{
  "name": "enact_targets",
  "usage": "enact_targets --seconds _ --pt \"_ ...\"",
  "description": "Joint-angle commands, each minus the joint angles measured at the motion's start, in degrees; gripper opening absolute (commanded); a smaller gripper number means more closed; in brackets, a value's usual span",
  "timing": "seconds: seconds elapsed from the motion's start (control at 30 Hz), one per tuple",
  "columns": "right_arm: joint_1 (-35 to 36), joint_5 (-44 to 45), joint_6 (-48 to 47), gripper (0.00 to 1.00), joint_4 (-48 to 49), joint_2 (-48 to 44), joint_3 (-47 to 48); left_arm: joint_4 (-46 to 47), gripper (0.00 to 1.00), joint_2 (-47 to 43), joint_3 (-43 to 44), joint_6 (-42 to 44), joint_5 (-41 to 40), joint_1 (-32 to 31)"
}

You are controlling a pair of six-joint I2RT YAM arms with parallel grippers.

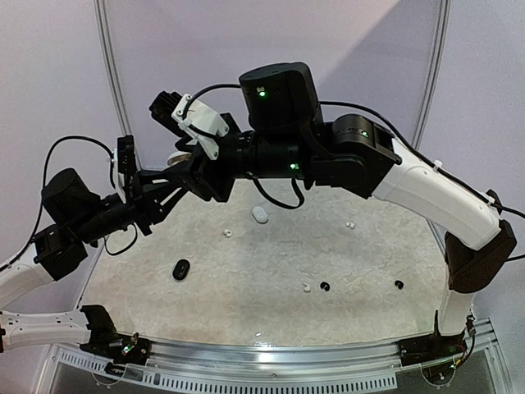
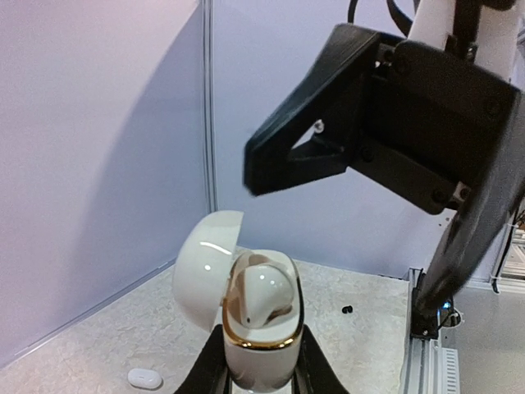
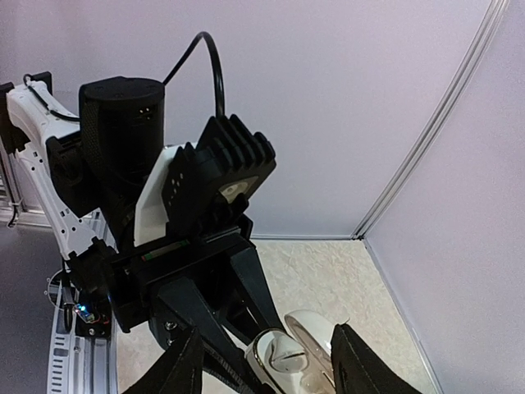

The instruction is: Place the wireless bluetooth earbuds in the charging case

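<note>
A white charging case (image 2: 261,361) with a gold rim is held up off the table, my left gripper (image 2: 261,345) shut on its body. Its lid (image 2: 201,267) stands open, and one white earbud (image 2: 258,300) sits in the case. My right gripper (image 3: 267,332) hovers just above the case (image 3: 283,361), open, one finger on either side and nothing between them. In the top view both grippers meet at the case (image 1: 177,158) over the back left. Loose on the table lie white earbuds (image 1: 227,233) (image 1: 307,288) (image 1: 350,224) and black earbuds (image 1: 325,286) (image 1: 399,284).
A second white case (image 1: 260,215) lies shut near the back middle, and a black case (image 1: 181,269) at the front left. Pale walls close in the back and sides. The right arm (image 1: 353,156) stretches across above the table.
</note>
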Motion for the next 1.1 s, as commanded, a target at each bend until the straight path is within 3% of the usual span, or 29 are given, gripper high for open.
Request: enact_targets --seconds 0.0,0.13,0.23,0.47,1.07 --pt "0.2 -1.6 3.0 0.51 3.5 -5.3 -2.6 1.6 0.0 -0.6 -0.7 -0.4 -0.7 -0.1" --pt "0.3 -1.3 4.5 0.48 3.2 -6.0 -3.9 1.5 0.0 -0.6 -0.7 -0.5 -0.5 0.0" --pt "0.3 -0.8 5.3 0.4 2.7 -5.9 -4.1 1.5 0.0 -0.6 -0.7 -0.5 -0.5 0.0" --pt "0.3 1.9 5.6 0.0 0.0 -4.4 -4.3 1.6 0.0 -0.5 -0.6 -0.3 -0.2 0.1" --pt "-1.1 3.5 6.3 0.0 -1.0 -1.3 -4.3 2.0 0.0 0.2 0.0 2.0 2.6 -0.1"
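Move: The right hand, its fingers parted, hovers just over the open case held by the left hand. The white earbud sitting in it lies roughly 1 cm ahead of the right hand, 1 cm to its right and 2 cm below; the case body is about 2 cm ahead, 1 cm right and 3 cm below, and the raised lid some 4 cm ahead, level sideways and 2 cm below. From the left hand the earbud is about 1 cm ahead, 2 cm right and 2 cm up. Closed right fingertips come to bear on the earbud at the near edge of the open case. To get there the right hand first lifts about 3.5 cm and backs some 2 cm to the right while its fingers shut fully, then sinks about 4 cm and eases forward onto the earbud. The left hand keeps its grip on the case, giving back only slightly at the end. ##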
